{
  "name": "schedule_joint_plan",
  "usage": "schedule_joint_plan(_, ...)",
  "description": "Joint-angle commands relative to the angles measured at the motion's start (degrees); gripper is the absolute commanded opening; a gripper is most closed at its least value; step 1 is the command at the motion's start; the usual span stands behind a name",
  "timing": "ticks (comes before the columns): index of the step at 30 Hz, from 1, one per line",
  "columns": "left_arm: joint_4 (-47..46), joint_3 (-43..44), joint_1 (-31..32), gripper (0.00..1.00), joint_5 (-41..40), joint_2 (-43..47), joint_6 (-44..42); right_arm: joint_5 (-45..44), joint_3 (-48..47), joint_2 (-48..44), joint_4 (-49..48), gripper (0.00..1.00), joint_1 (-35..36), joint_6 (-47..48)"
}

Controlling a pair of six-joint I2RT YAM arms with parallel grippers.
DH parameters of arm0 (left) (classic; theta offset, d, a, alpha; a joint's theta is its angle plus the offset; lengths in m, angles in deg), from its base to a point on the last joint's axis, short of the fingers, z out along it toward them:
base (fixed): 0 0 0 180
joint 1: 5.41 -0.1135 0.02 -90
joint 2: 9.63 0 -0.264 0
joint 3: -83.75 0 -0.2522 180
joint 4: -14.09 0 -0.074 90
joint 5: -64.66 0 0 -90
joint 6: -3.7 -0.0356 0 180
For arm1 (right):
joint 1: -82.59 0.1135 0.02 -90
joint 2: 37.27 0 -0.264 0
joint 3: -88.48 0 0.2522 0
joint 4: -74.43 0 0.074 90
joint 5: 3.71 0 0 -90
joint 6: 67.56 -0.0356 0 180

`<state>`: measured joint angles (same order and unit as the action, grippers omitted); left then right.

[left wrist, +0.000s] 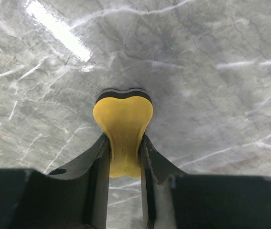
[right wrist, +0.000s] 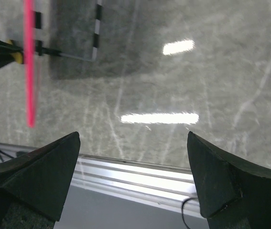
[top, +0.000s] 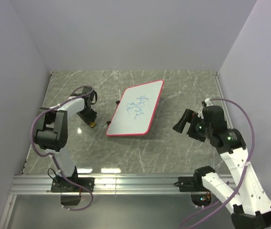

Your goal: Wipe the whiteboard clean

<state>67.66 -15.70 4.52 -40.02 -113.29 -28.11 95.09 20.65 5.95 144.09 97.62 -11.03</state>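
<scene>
The whiteboard (top: 136, 109), white with a red-pink frame, lies tilted near the middle of the marble table, with blue scribbles (top: 139, 105) on it. My left gripper (top: 92, 122) is down at the table just left of the board's near left corner. In the left wrist view it (left wrist: 124, 148) is shut on a small yellow sponge (left wrist: 123, 126) with a black backing, and the sponge is pinched narrow between the fingers. My right gripper (top: 182, 122) hovers to the right of the board, open and empty (right wrist: 133, 157). The board's red edge (right wrist: 29, 62) shows at the upper left of the right wrist view.
An aluminium rail (top: 135, 183) runs along the table's near edge, also seen below the right fingers (right wrist: 140, 171). Grey walls close in the table at the back and on both sides. Purple cables loop off both arms.
</scene>
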Motion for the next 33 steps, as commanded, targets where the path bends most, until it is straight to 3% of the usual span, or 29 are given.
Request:
schedule_joint_plan(1,-1.05,0.36,-0.18,0.0,3.24,4.15,-0.97,4.55,-5.78,3.61,-5.88,1.0,0.27,1.04)
schedule_joint_plan(7,-0.97,7.47,2.8,0.0,8.78,6.89,-5.81,12.64,-11.67,11.96,-14.32,1.0,0.27,-1.06)
schedule_joint_plan(17,2.11,25.74,10.19,0.0,14.76,4.08,-15.47,9.22,-24.41,32.24,-14.95,0.98,-1.05,-2.21)
schedule_joint_plan(22,4.3,35.24,16.69,0.0,19.25,-2.67,-18.99,9.39,-28.47,39.56,-12.3,0.96,-1.05,-2.21)
schedule_joint_plan(27,8.43,48.51,23.19,0.0,22.14,-9.8,-21.63,12.55,-26.71,43.87,-15.82,0.85,-0.62,-3.7)
schedule_joint_plan(31,12.12,56.51,25.22,0.0,23.37,-14.2,-22.42,14.23,-26.53,47.39,-16.17,0.61,1.23,-3.7)
schedule_joint_plan(33,13.53,56.79,25.49,0.0,23.21,-14.21,-22.86,14.14,-26.71,48.71,-15.91,0.56,1.76,-3.18)
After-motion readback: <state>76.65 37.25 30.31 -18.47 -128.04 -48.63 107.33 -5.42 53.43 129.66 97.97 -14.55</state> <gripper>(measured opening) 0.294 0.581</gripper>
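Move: Pinched in the left gripper, the eraser sits on the table; the blue writing is about 26 cm to that hand's right, 5 cm ahead and 10 cm higher. The whiteboard's near left clip is some 10 cm right and 1 cm ahead. From the open right gripper, the grasp spot on the board's raised right edge is roughly 17 cm ahead, 10 cm left and 2 cm below; the board's near right corner is about 17 cm left, 1 cm back and 2 cm below. Lift the left gripper with the eraser still pinched, then swing it right, about 30 cm across and 19 cm up, to just over the far right part of the whiteboard, turning the wrist clockwise. Meanwhile send the right gripper forward some 17 cm and left, up first and then down, so its fingers straddle the raised right edge, and start closing them to about half open. ##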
